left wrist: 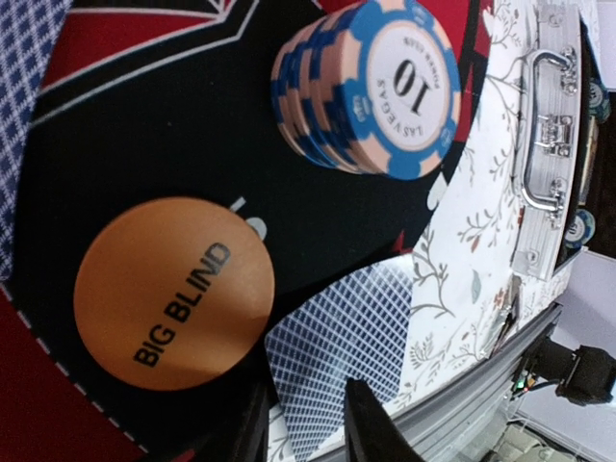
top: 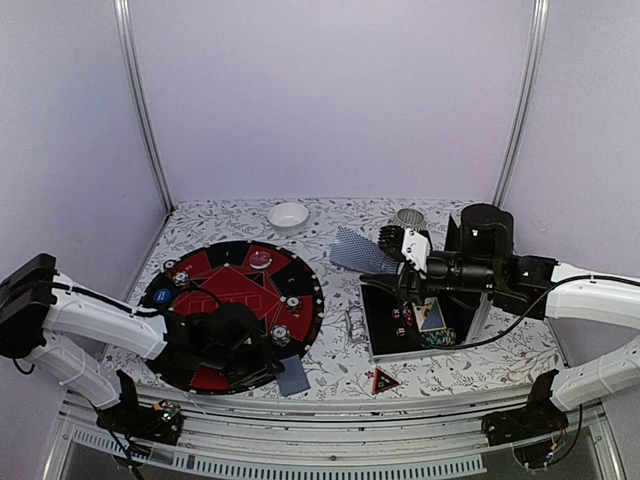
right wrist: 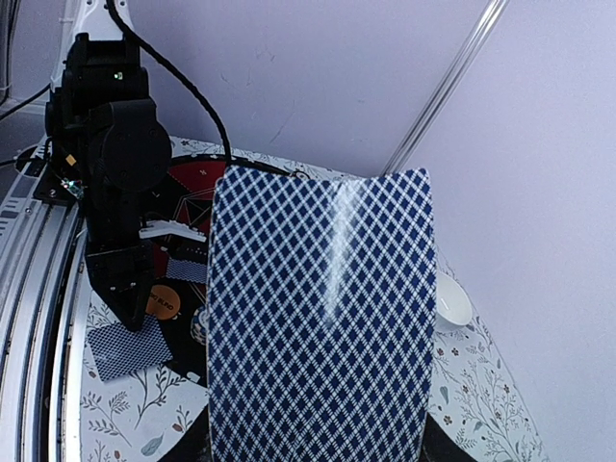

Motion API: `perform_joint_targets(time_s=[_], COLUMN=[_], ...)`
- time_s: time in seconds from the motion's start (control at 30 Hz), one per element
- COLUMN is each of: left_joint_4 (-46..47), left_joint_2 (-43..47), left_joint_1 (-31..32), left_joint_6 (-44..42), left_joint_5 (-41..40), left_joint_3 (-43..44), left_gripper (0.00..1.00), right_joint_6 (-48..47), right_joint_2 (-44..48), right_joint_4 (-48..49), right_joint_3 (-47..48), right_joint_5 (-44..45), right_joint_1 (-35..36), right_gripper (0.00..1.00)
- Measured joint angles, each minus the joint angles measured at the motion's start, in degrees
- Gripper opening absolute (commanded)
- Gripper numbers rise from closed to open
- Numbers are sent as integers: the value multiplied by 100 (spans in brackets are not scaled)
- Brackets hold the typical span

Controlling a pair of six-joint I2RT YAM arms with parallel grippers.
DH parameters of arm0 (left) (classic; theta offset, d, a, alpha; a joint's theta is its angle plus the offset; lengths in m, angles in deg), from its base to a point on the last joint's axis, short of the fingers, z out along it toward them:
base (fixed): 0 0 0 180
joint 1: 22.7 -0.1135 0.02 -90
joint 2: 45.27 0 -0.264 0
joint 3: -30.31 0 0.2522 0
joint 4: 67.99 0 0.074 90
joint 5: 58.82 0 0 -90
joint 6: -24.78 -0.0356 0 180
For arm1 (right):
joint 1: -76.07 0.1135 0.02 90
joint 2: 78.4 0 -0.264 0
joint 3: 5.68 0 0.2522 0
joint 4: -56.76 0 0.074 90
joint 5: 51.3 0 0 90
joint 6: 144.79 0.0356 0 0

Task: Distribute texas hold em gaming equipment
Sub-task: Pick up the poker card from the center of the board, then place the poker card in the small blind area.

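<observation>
An orange BIG BLIND button [left wrist: 173, 294] lies on the round black and red mat [top: 215, 262], with a stack of blue striped chips [left wrist: 371, 87] beside it. One patterned-back card [left wrist: 337, 356] lies half on the mat's near edge, half on the table. My left gripper [left wrist: 303, 428] hovers over that card, its fingers apart with nothing between them. The right gripper [top: 397, 250] is shut on another playing card [right wrist: 318, 318], held bowed above the table next to the open case. A blue button [top: 160, 297] and a red triangular marker [top: 383, 380] also show.
An open black case [top: 385, 335] with chips inside sits right of the mat, its silver shell [left wrist: 549, 144] near the table's front edge. A white bowl [top: 288, 214] and ribbed grey cup [top: 410, 217] stand at the back. More chips [top: 293, 302] dot the mat.
</observation>
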Motion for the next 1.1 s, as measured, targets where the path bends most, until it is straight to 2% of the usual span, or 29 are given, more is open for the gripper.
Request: perform_joint_targets(time_s=[0.17, 0.27, 0.53, 0.73, 0.93, 1.0, 1.1], left_joint_4=[249, 404, 542, 350, 83, -153, -632], left_joint_2=[-170, -315, -444, -232, 789, 1257, 2162], left_joint_1=[-4, -37, -63, -50, -179, -415, -1250], left_joint_6=[-17, -57, -332, -859, -1200, -1239, -1274], left_joint_5=[2, 61, 109, 48, -87, -155, -251], left_joint_3=[-17, 4, 79, 376, 584, 581, 494], left_gripper=[13, 0, 0, 0, 0, 0, 0], right_joint_6=[0, 0, -2, -4, -11, -17, -22], right_joint_2=[42, 42, 44, 46, 44, 44, 44], right_joint_4=[0, 0, 0, 0, -2, -4, -24], right_joint_3=[-4, -20, -26, -26, -26, -26, -26], right_joint_5=[-37, -61, -94, -94, -81, -72, -68], right_joint_1=[0, 0, 0, 0, 0, 0, 0], right_gripper=[43, 43, 43, 43, 43, 43, 43])
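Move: The poker card lies by the board's near rim, its middle about 4 cm to the right of the left hand, level fore and aft and about 1 cm lower. The orange Big Blind disc is some 4 cm ahead and 3 cm left, the chip stack 10 cm ahead and 1 cm right, and the other card 9 cm ahead and 9 cm left. From the right hand the poker card is roughly 22 cm left, 6 cm back and 26 cm below. Left fingers shut on the poker card's edge, lift it about 13 cm, then carry it forward about 7 cm. ##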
